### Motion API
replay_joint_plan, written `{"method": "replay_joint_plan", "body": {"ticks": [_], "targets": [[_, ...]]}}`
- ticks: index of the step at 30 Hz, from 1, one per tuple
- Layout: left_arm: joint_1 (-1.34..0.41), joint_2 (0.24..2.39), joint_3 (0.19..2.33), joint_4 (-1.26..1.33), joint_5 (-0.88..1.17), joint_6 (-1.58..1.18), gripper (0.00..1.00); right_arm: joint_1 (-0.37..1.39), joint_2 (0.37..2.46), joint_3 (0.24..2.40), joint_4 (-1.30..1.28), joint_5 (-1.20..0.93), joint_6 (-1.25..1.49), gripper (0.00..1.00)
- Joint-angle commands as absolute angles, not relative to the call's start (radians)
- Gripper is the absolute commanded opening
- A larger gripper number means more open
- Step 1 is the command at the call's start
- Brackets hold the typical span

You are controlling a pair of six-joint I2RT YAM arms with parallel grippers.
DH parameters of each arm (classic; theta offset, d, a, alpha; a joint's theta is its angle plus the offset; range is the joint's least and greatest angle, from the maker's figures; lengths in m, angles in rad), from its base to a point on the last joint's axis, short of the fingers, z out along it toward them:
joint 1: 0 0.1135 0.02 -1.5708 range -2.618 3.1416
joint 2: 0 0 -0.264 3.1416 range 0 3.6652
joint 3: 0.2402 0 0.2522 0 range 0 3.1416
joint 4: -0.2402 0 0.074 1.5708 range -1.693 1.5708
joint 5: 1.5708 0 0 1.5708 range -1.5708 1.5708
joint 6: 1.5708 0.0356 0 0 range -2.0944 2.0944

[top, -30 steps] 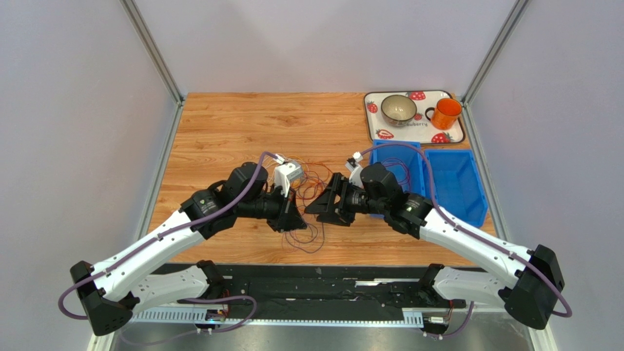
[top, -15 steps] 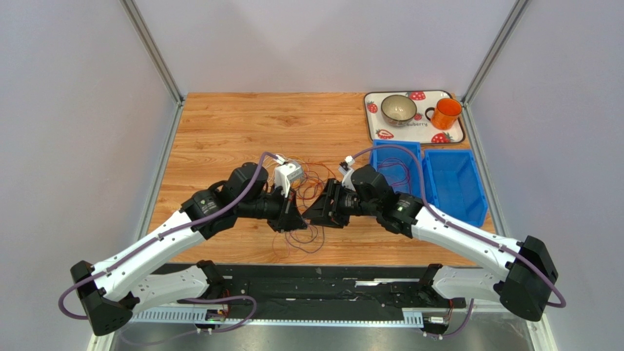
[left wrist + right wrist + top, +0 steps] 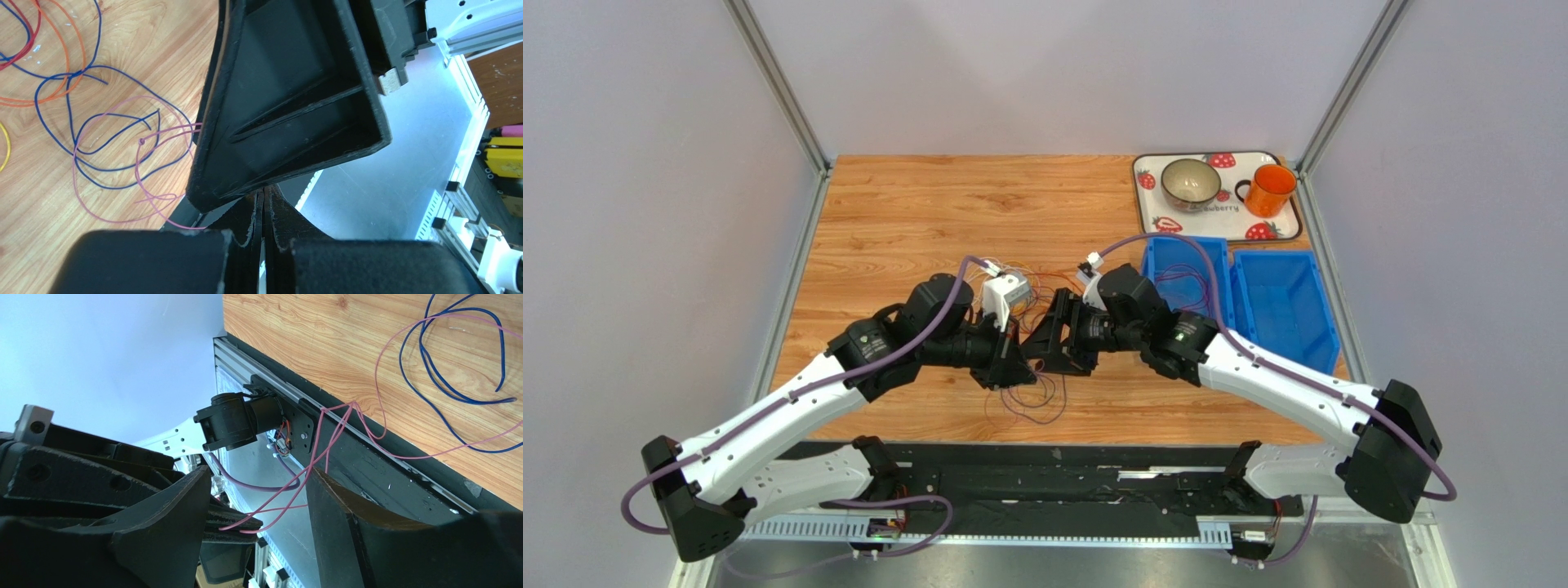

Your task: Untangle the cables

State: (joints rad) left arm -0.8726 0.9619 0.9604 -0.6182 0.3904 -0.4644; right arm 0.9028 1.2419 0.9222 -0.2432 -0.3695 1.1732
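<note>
The cables (image 3: 1032, 395) lie as thin loose loops on the wooden table between the two arms. In the left wrist view blue (image 3: 80, 86), pink (image 3: 123, 159) and orange (image 3: 37, 98) strands show. My left gripper (image 3: 1014, 368) (image 3: 263, 202) is shut, and the right wrist view shows pink cable (image 3: 319, 447) strands running into its tips. My right gripper (image 3: 1044, 349) (image 3: 258, 478) is open, its fingers straddling the left gripper's tips and the pink strands. A blue cable (image 3: 442, 373) loops on the table near its front edge.
Two blue bins (image 3: 1161, 263) (image 3: 1284, 306) stand right of the arms, the left one holding thin purple wire. Behind them a strawberry tray (image 3: 1228, 218) carries a bowl (image 3: 1192, 184) and an orange mug (image 3: 1269, 190). A black rail (image 3: 368, 459) runs along the table's front edge.
My right arm has slid left until its gripper meets the left gripper's tips. The left arm has stayed still and shut.
</note>
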Motion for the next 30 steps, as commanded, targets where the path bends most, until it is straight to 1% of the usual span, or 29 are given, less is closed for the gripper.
{"method": "replay_joint_plan", "body": {"ticks": [1, 3, 5, 6, 9, 10, 11, 12, 13, 18, 19, 20, 22, 23, 26, 30], "targets": [[-0.884, 0.965, 0.976, -0.607, 0.361, -0.437, 0.00, 0.910, 1.270, 0.968, -0.259, -0.422, 1.150, 0.60], [-0.887, 0.972, 0.979, -0.609, 0.357, -0.436, 0.00, 0.910, 1.275, 0.977, -0.264, -0.423, 1.147, 0.57], [-0.890, 0.976, 0.979, -0.609, 0.350, -0.436, 0.00, 0.910, 1.276, 0.977, -0.262, -0.423, 1.147, 0.50], [-0.890, 0.980, 0.979, -0.611, 0.350, -0.433, 0.00, 0.910, 1.275, 0.977, -0.264, -0.420, 1.147, 0.43], [-0.893, 0.985, 0.979, -0.612, 0.347, -0.431, 0.00, 0.911, 1.275, 0.974, -0.264, -0.419, 1.149, 0.29], [-0.894, 0.986, 0.977, -0.614, 0.347, -0.430, 0.00, 0.910, 1.275, 0.973, -0.262, -0.419, 1.149, 0.17], [-0.894, 0.986, 0.979, -0.614, 0.347, -0.430, 0.00, 0.910, 1.275, 0.973, -0.262, -0.417, 1.149, 0.12], [-0.896, 0.988, 0.979, -0.614, 0.347, -0.430, 0.00, 0.911, 1.275, 0.971, -0.265, -0.414, 1.150, 0.03], [-0.897, 0.988, 0.980, -0.614, 0.347, -0.430, 0.00, 0.911, 1.275, 0.971, -0.264, -0.414, 1.150, 0.00], [-0.897, 0.989, 0.985, -0.617, 0.354, -0.431, 0.01, 0.910, 1.273, 0.977, -0.278, -0.399, 1.141, 0.00], [-0.897, 0.989, 0.988, -0.621, 0.359, -0.433, 0.07, 0.910, 1.273, 0.988, -0.287, -0.393, 1.135, 0.00], [-0.897, 0.989, 1.000, -0.627, 0.362, -0.433, 0.24, 0.910, 1.272, 0.995, -0.296, -0.387, 1.121, 0.00], [-0.897, 0.985, 1.014, -0.649, 0.368, -0.428, 0.40, 0.899, 1.266, 1.014, -0.333, -0.367, 1.098, 0.00], [-0.897, 0.982, 1.028, -0.658, 0.365, -0.423, 0.55, 0.896, 1.262, 1.038, -0.348, -0.361, 1.086, 0.00], [-0.897, 0.962, 1.052, -0.704, 0.330, -0.407, 0.64, 0.877, 1.249, 1.106, -0.426, -0.328, 1.025, 0.00], [-0.897, 0.933, 1.084, -0.794, 0.247, -0.365, 0.68, 0.864, 1.229, 1.207, -0.558, -0.250, 0.922, 0.00]]}}
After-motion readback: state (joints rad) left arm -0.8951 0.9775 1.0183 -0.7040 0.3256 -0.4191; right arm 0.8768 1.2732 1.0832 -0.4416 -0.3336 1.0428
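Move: The pink cable is still pinched in the shut left fingers, right at that hand's point. A strand of it crosses between the open right fingers, about 1 cm below and 1 cm left of the right hand. From the right hand, the blue cable's loops lie roughly 6 cm ahead, level sideways; the orange-red tangle about 21 cm ahead and 2 cm right, both some 20 cm lower. Right fingers sink 1 cm, pinch the pink cable; left fingers open, then right climbs forward about 3 cm. ##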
